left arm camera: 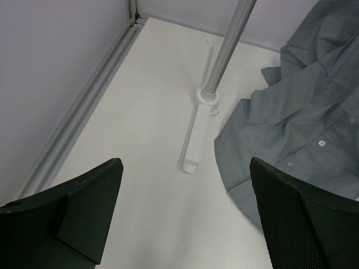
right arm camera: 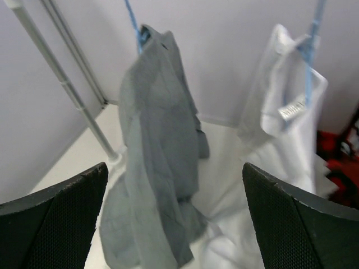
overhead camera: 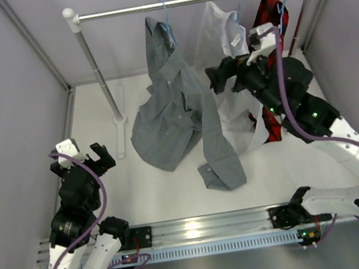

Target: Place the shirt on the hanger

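The grey shirt (overhead camera: 174,101) hangs from the thin light-blue hanger (overhead camera: 164,13) on the rail, and its lower part lies crumpled on the table. In the right wrist view the shirt (right arm camera: 157,151) hangs under the hanger's hook (right arm camera: 133,22). In the left wrist view its hem and buttons (left arm camera: 303,123) lie on the table. My right gripper (overhead camera: 220,78) is open and empty, held in the air just right of the shirt (right arm camera: 174,218). My left gripper (overhead camera: 82,161) is open and empty, low at the left, apart from the shirt (left arm camera: 185,224).
A white shirt (overhead camera: 226,39) and a red-and-black shirt (overhead camera: 273,15) hang on blue hangers further right on the rail (overhead camera: 193,0). The rail's left post (left arm camera: 224,50) stands on a white foot (left arm camera: 196,134). Grey walls enclose the table.
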Action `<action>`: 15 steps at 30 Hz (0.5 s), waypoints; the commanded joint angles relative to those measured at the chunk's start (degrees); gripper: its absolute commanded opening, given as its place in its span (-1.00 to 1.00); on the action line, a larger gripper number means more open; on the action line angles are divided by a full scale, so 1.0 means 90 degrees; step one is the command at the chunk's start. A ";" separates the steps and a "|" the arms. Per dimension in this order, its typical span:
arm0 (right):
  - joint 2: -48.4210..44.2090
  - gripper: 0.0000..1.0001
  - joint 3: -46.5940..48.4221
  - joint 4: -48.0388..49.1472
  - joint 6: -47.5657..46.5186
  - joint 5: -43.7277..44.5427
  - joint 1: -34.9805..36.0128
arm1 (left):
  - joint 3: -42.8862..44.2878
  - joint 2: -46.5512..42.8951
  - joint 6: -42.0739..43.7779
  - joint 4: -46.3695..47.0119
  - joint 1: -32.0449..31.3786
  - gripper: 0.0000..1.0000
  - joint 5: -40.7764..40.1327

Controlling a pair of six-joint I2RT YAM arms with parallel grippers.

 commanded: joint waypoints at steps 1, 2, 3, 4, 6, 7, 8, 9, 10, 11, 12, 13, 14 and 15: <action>-0.1091 0.99 -0.0349 -0.1418 -0.0582 0.0928 -0.0032 | 0.0113 -0.0032 -0.0083 0.0028 0.0043 0.97 -0.0265; -0.1318 0.99 -0.0496 -0.1778 -0.0623 0.1316 -0.0022 | 0.0113 -0.0032 -0.0074 0.0037 0.0043 0.97 -0.0265; -0.1591 0.99 -0.0777 -0.1927 -0.0613 0.1571 -0.0022 | 0.0113 -0.0022 -0.0073 0.0038 0.0043 0.97 -0.0246; -0.2126 0.99 -0.0925 -0.2063 -0.0604 0.1805 -0.0022 | 0.0123 0.0016 -0.0083 0.0028 0.0072 0.97 -0.0207; -0.2675 0.99 -0.1412 -0.2474 -0.0594 0.2334 -0.0022 | 0.0132 0.0104 -0.0064 0.0057 0.0150 0.96 -0.0022; -0.3219 0.99 -0.1579 -0.2601 -0.0584 0.2461 -0.0013 | 0.0094 0.0221 -0.0054 0.0115 0.0334 0.97 0.0124; -0.3486 0.99 -0.1910 -0.2728 -0.0545 0.2646 -0.0022 | 0.0084 0.0299 -0.0006 0.0183 0.0490 0.96 0.0561; -0.3759 0.99 -0.2068 -0.2970 -0.0439 0.2744 -0.0022 | 0.0084 0.0397 -0.0005 0.0223 0.0656 0.97 0.0787; -0.4226 0.99 -0.2185 -0.3099 -0.0370 0.2803 -0.0022 | 0.0093 0.0610 -0.0024 0.0233 0.1025 0.97 0.0993; -0.4434 0.99 -0.2302 -0.3197 -0.0302 0.2891 -0.0022 | 0.0103 0.0709 -0.0044 0.0243 0.1213 0.97 0.1304; -0.4629 0.99 -0.2478 -0.3352 -0.0301 0.2892 -0.0022 | 0.0103 0.0797 -0.0054 0.0243 0.1350 0.96 0.1423; -0.4921 0.99 -0.2586 -0.3392 -0.0310 0.2911 -0.0013 | 0.0103 0.0914 -0.0073 0.0233 0.1487 0.97 0.1511; -0.5030 0.99 -0.2626 -0.3412 -0.0330 0.2940 -0.0022 | 0.0113 0.0954 -0.0083 0.0204 0.1488 0.96 0.1512; -0.5128 0.99 -0.2665 -0.3412 -0.0398 0.2950 -0.0022 | 0.0103 0.0954 -0.0093 0.0175 0.1488 0.97 0.1628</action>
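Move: The gray shirt already hangs on the rail, its middle about 11 cm ahead of the right hand, 15 cm to its left and some 23 cm below. The white shirt's middle is about 12 cm ahead and 3 cm right of that hand, the red plaid shirt's 12 cm ahead and 12 cm right, both some 18 cm lower than the hand. From the left hand the gray shirt lies roughly 18 cm ahead, 27 cm right and 6 cm lower. Empty and already clear of the gray shirt, the right hand sweeps quickly away from the hung clothes, some 21 cm to the right and 13 cm back while sinking about 9 cm, turning clockwise by over 20 degrees with its fingers kept wide open. The left hand, also empty and open, waits at first, then eases a couple of centimetres down and forward and tips slightly downward, touching nothing. ##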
